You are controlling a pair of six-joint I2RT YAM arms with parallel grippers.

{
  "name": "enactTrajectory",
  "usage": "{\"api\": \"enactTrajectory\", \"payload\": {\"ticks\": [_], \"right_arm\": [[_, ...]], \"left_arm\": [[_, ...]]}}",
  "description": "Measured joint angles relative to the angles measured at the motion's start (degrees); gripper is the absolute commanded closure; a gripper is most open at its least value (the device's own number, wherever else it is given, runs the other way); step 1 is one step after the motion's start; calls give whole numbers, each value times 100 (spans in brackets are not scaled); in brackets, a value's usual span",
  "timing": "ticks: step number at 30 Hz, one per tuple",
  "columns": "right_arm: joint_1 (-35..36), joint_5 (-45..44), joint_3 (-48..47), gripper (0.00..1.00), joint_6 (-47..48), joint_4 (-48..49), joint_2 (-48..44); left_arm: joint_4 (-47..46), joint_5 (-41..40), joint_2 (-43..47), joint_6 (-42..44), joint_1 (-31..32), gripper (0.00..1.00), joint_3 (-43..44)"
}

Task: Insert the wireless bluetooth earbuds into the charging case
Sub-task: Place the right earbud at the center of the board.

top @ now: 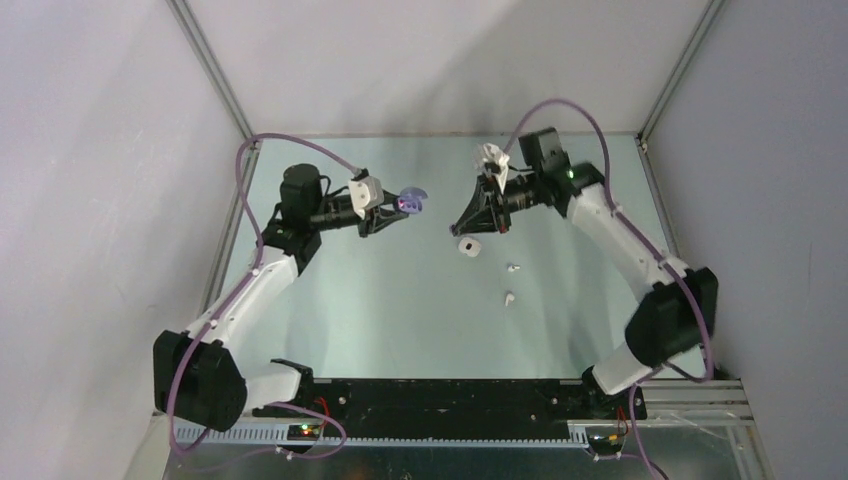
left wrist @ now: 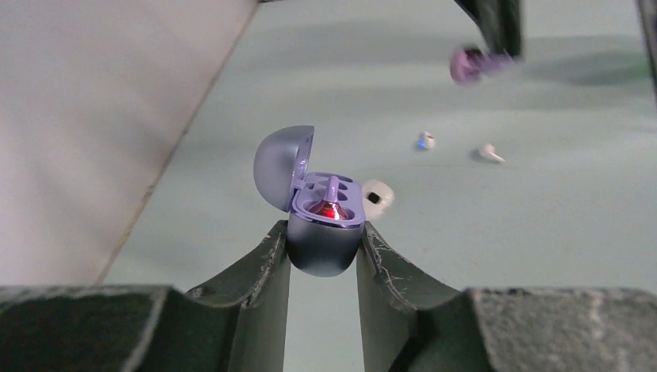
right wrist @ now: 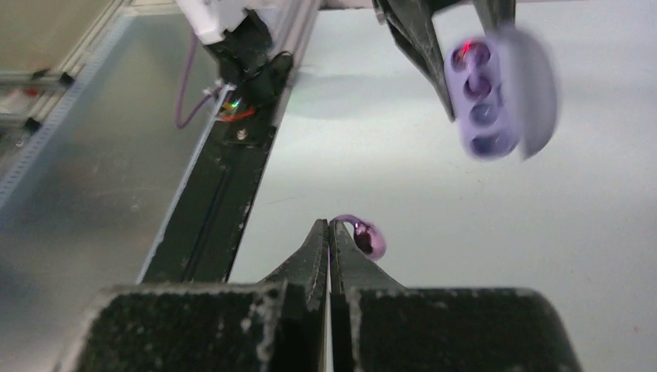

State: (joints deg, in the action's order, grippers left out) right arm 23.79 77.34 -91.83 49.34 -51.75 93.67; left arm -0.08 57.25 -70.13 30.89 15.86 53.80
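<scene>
My left gripper is shut on the body of an open purple charging case, held above the table with its lid tipped back. A red light glows inside the case. My right gripper hangs just right of the case, apart from it, shut on a tiny purple earbud that sticks out beside its tips. That earbud also shows in the left wrist view. Two white earbuds lie loose on the table. The right wrist view shows the case blurred.
A small white case sits on the table below the right gripper, seen too in the left wrist view. White walls and metal frame posts enclose the green table. A black rail runs along the near edge.
</scene>
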Motion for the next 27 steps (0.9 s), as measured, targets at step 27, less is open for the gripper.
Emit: {"api": "enactTrajectory", "payload": {"ticks": [27], "right_arm": [[-1482, -9162, 3484, 100, -8870, 2621, -328]], "left_arm": [[-874, -1650, 730, -1753, 11, 100, -568]]}}
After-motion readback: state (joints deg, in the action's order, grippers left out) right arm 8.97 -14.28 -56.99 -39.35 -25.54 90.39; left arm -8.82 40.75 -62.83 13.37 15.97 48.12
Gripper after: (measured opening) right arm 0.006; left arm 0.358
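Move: The right hand holds the right earbud high; the bare table spot it goes to lies about 11 cm ahead, 25 cm right and 30 cm below. On the table, the upper white earbud lies 11 cm ahead, 15 right; the lower white earbud 3 ahead, 14 right; the white case 16 ahead, 5 right. From the left hand, the spot is some 4 cm ahead, 34 right and 26 below. Right hand carries the right earbud 25 cm right and down, and forward, towards bare table, turning clockwise 120 degrees. ##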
